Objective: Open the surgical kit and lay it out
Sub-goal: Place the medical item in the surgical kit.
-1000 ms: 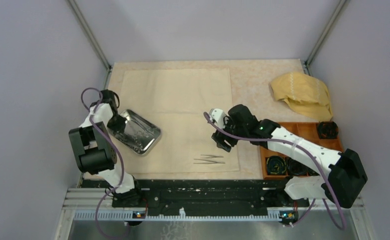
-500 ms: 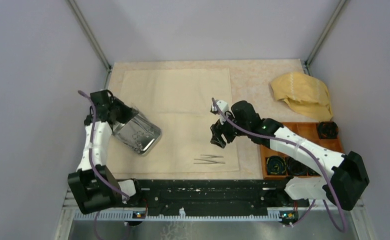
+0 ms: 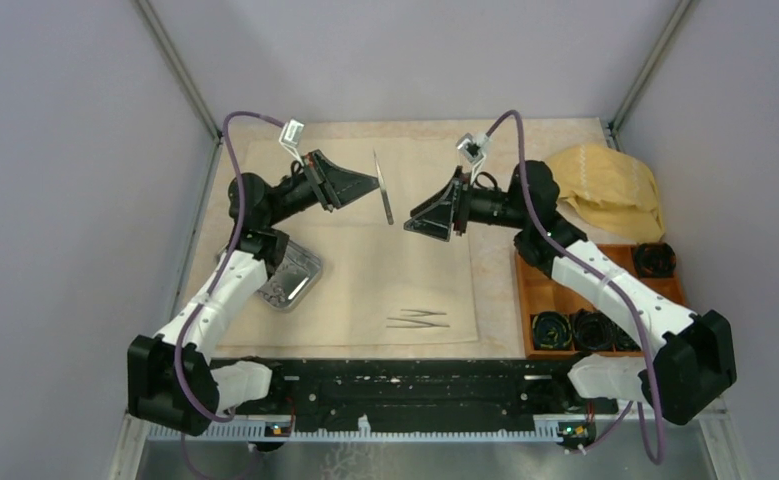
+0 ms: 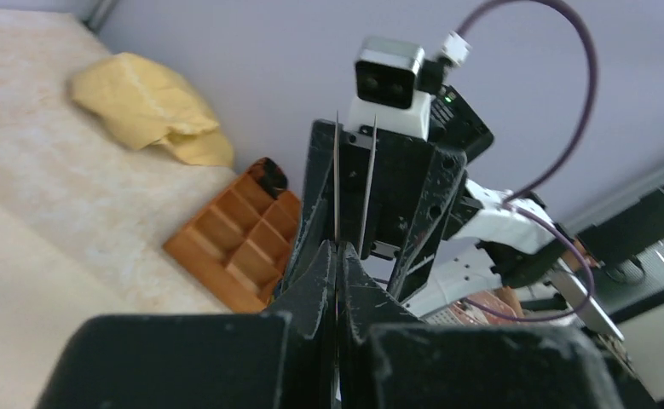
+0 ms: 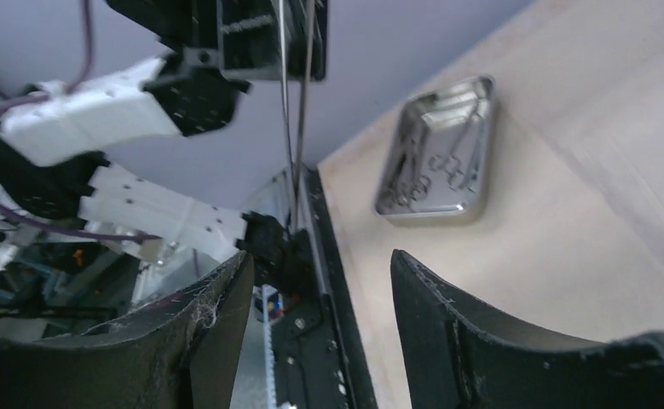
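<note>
My left gripper [image 3: 373,182] is raised above the cream cloth sheet [image 3: 355,185] and shut on slim steel tweezers [image 3: 385,190], which hang upright in the air. In the left wrist view the fingers [image 4: 315,281] pinch the tweezers [image 4: 337,170], whose prongs point up. My right gripper [image 3: 417,222] faces it from the right, open and apart from the tweezers [image 5: 290,111], with nothing between its fingers [image 5: 217,315]. The steel tray [image 3: 305,268] lies on the sheet's left side with scissors [image 5: 447,162] in it. Two more pairs of tweezers [image 3: 417,320] lie near the sheet's near edge.
A crumpled mustard-yellow cloth [image 3: 605,185] lies at the back right. The orange compartment box [image 3: 565,272] with black coils stands at the right, under my right arm. Grey walls close in the table on three sides.
My left gripper has left the tray's rim and risen toward the middle, now holding tweezers. My right gripper has risen higher and turned to face it.
</note>
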Robot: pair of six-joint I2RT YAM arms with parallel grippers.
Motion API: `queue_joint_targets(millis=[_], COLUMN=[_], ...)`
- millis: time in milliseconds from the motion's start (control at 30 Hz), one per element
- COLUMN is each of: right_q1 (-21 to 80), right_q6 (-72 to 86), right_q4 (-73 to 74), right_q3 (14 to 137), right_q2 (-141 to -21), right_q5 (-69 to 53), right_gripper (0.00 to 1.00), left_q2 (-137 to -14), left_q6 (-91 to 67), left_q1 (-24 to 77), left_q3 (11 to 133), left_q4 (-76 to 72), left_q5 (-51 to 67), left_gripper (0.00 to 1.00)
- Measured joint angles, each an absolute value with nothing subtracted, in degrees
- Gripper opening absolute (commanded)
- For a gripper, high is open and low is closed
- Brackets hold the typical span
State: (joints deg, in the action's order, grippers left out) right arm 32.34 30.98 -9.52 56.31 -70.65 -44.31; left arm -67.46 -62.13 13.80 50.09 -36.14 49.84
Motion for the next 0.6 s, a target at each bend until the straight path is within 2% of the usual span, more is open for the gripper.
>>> queue_joint_targets(millis=[100, 267, 600], right_q1=[32.16, 31.68, 31.68], right_q6=[39.51, 49.89, 57.58], right_q4=[-20.16, -33.58, -41.25], right_q3=[56.38, 56.4, 57.12], right_q2=[-70.7, -71.61, -76.16], right_q5=[-46.28, -47.55, -49.17], right_gripper=[0.54, 0.4, 0.21], left_q2=[-69.19, -70.83, -72.44], left_q6=[-65.17, -66.63, -66.61], left_q1=[16.23, 18.59, 20.12], left_q3=[51.07, 52.75, 53.58], left_q4=[-43.0, -47.0, -47.92], left_q5=[51.81, 53.19, 53.76], left_gripper=[0.0, 0.0, 0.0])
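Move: My left hand holds the tweezers shut in its fingers. From my open right hand their middle is about 6 cm to the left, 4 cm ahead and 6 cm higher, so that right gripper is the same distance right, back and below from my left hand. Almost straight under my right hand, some 29 cm down and 2 cm right, lie the other tweezers. The steel tray is about 24 cm left of my left hand, 5 cm ahead and 34 cm down. I bring my right hand up about 8 cm to the tweezers, its left-pointing fingers tipping upward some 20 degrees, and narrow them from wide to roughly a quarter open around the lower part of the shaft. My left hand keeps its pinch and carries the tweezers right, back and a little up to meet it, about 5 cm in all, turning slightly clockwise. ##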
